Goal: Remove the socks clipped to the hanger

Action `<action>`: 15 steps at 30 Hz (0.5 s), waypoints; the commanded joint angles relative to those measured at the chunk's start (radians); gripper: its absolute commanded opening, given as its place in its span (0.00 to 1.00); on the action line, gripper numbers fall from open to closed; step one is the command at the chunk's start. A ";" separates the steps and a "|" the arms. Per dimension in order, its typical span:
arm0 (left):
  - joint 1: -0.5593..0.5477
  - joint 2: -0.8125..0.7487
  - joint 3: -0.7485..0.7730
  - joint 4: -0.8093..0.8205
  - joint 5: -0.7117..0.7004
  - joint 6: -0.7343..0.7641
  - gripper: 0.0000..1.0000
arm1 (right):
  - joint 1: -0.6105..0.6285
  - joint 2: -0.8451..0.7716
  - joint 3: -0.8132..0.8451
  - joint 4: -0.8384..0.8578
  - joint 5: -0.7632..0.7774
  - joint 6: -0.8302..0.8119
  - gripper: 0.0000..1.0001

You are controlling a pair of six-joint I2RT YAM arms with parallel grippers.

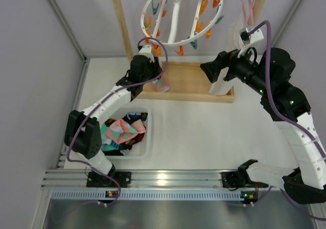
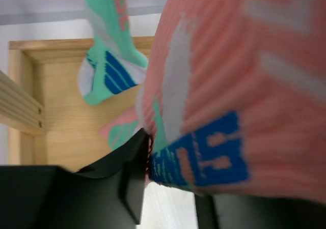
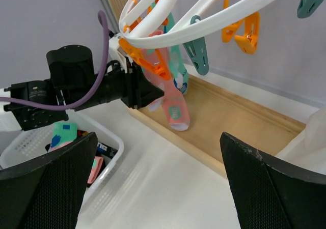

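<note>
The hanger (image 1: 175,15), a white ring with orange and teal pegs, hangs from the wooden rack. A pink sock (image 2: 229,86) with a blue mark is clipped to it and hangs between the jaws of my left gripper (image 2: 170,180). The jaws are partly closed. The left finger (image 2: 133,163) touches the sock's edge, and a gap still shows between the fingers. Behind it hang a teal-green sock (image 2: 109,61) and another pink sock (image 2: 119,130). My right gripper (image 3: 160,178) hovers open and empty, facing the pink sock (image 3: 173,109) and the hanger (image 3: 204,23).
A white basket (image 1: 149,137) holding several loose socks sits on the table beside the left arm. The rack's wooden base tray (image 1: 188,81) lies under the hanger. A white garment (image 1: 224,84) and a thin pink hanger (image 1: 247,7) hang at the rack's right end.
</note>
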 commanded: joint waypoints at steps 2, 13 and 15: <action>-0.029 0.003 -0.013 0.122 -0.173 0.046 0.26 | -0.012 0.006 0.072 -0.024 -0.026 -0.027 0.99; -0.254 -0.070 -0.011 0.119 -0.626 0.097 0.00 | -0.014 0.070 0.173 -0.019 -0.017 0.033 0.99; -0.347 -0.066 0.021 0.104 -0.751 0.117 0.00 | -0.017 0.086 0.203 -0.027 -0.014 0.056 0.99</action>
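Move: The pink sock hangs right between the left hand's half-closed fingers, with its orange clips about 8 cm above and 2 cm farther out. The green sock hangs some 8 cm beyond the fingers and 3 cm left. The box of removed socks lies about 23 cm back, 20 cm left and 20 cm below. From the right hand, the pink sock is roughly 18 cm ahead, 24 cm left and 20 cm lower. Pinching the pink sock, the left fingers go from half open to shut while the hand eases barely 1.5 cm left and its wrist turns counter-clockwise, some 15 degrees in all, its left side rising. Then, gripping the sock, the hand reverses and tugs back and to the right, about 3 cm each way, away from the green sock. The open right hand rises about 2 cm. ##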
